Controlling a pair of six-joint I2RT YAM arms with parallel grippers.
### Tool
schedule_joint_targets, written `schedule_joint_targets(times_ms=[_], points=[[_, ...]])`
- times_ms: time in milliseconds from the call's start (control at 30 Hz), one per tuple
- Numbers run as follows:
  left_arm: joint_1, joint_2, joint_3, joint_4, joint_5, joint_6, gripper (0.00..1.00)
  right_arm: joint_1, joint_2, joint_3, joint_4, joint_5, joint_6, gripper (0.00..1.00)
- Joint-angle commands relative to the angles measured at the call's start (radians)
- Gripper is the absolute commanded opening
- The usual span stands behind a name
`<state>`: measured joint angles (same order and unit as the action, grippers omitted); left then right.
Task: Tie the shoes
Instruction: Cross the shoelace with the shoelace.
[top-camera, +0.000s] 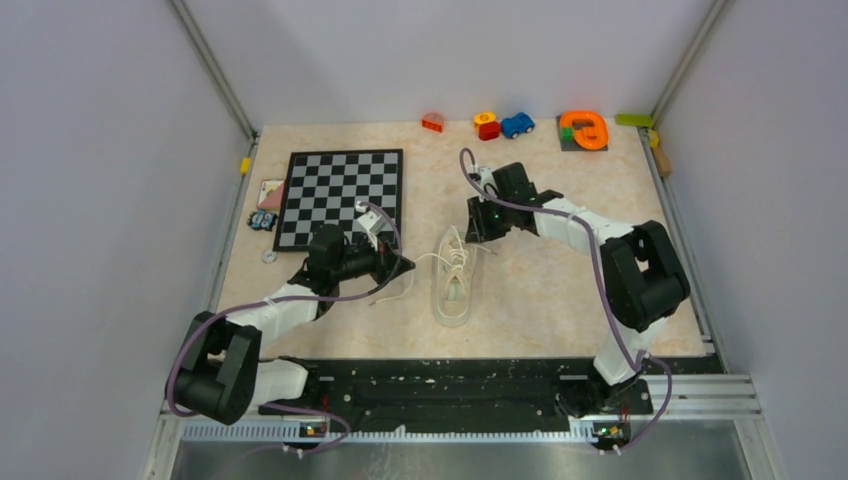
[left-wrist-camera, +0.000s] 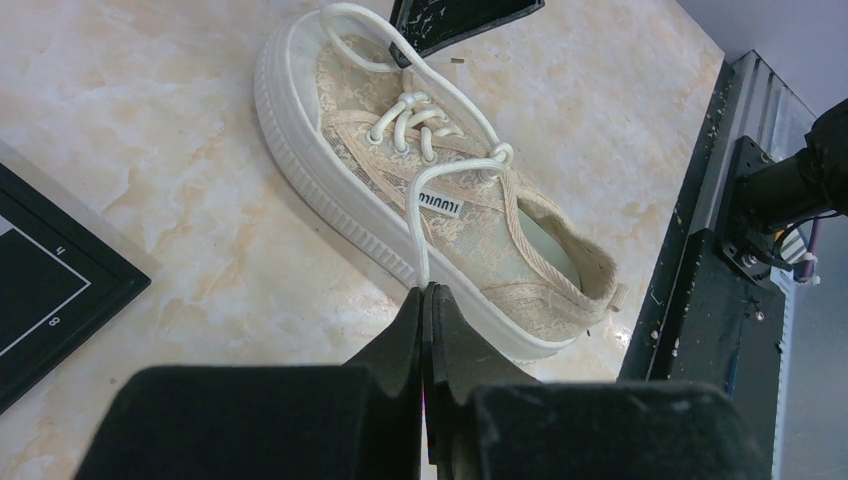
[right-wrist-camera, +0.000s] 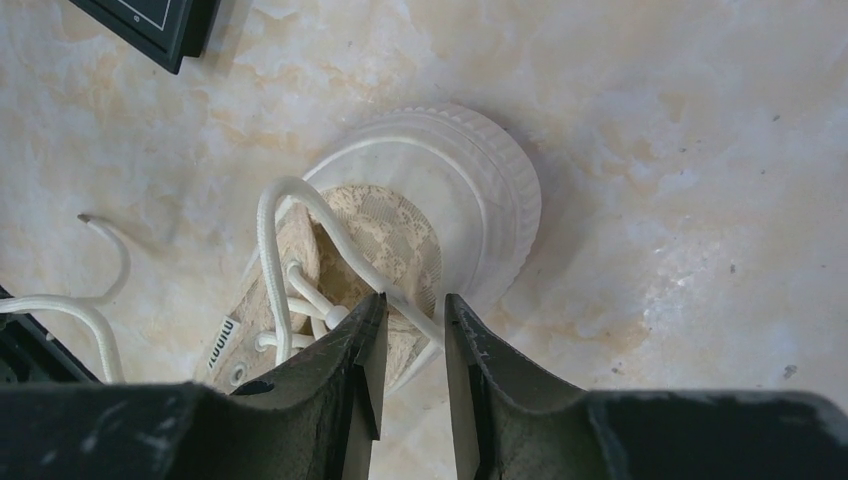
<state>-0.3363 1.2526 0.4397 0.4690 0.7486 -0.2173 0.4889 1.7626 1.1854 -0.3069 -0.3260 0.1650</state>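
Observation:
The shoe (top-camera: 453, 285), a cream low-top sneaker, lies in the middle of the table with its toe pointing away from the arm bases. My left gripper (top-camera: 405, 266) sits just left of it. Its jaws (left-wrist-camera: 428, 290) are shut on a white lace (left-wrist-camera: 415, 220) that runs in a slack curve to the knot over the shoe. My right gripper (top-camera: 478, 235) hovers at the toe (right-wrist-camera: 450, 190). Its jaws (right-wrist-camera: 412, 305) stand apart, and the other lace (right-wrist-camera: 340, 235) crosses the gap between them in a loop over the shoe's front. A loose lace end (right-wrist-camera: 105, 235) lies on the table.
A chessboard (top-camera: 340, 197) lies at the back left, close behind my left gripper, with cards (top-camera: 270, 193) at its left edge. Small toys line the far edge: a red block (top-camera: 433, 122), a blue car (top-camera: 517, 124), an orange piece (top-camera: 583, 130). A black rail (top-camera: 450, 385) runs along the near edge.

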Motion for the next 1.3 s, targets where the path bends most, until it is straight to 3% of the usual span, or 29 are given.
schedule_joint_targets(times_ms=[0, 300, 433, 933, 1033, 1100, 1267], points=[[0.003, 0.005, 0.036, 0.023, 0.024, 0.012, 0.0, 0.025, 0.02, 0.04, 0.011, -0.024, -0.015, 0.29], [0.003, 0.008, 0.038, 0.019, 0.025, 0.013, 0.0, 0.04, 0.042, 0.057, -0.009, -0.002, -0.028, 0.26], [0.003, 0.008, 0.037, 0.019, 0.026, 0.015, 0.0, 0.05, 0.044, 0.063, -0.029, 0.022, -0.044, 0.2], [0.003, 0.003, 0.039, 0.016, 0.028, 0.015, 0.0, 0.108, 0.044, 0.105, -0.145, 0.202, -0.09, 0.23], [0.003, 0.005, 0.04, 0.016, 0.027, 0.015, 0.0, 0.109, 0.05, 0.111, -0.144, 0.202, -0.09, 0.17], [0.003, 0.005, 0.04, 0.016, 0.027, 0.015, 0.0, 0.108, 0.047, 0.117, -0.144, 0.202, -0.086, 0.04], [0.003, 0.004, 0.039, 0.016, 0.027, 0.015, 0.0, 0.102, -0.024, 0.083, -0.105, 0.168, -0.06, 0.0]])
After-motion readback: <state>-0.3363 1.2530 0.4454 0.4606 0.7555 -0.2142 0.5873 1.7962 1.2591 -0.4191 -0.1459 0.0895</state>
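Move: The stretch of lace that the right fingers will close on already runs between their half-open tips, about 1 cm back, 1 cm left and 1 cm lower. From the right hand, the shoe's middle lies some 9 cm back and 4 cm left, and the lace knot about 6 cm back and 3 cm left. The left hand holds the other lace; from it that stretch is about 5 cm ahead, 13 cm right, 6 cm lower. The right hand eases about 1 cm back, down and left, rolls some 10 degrees, then pinches the lace shut. ##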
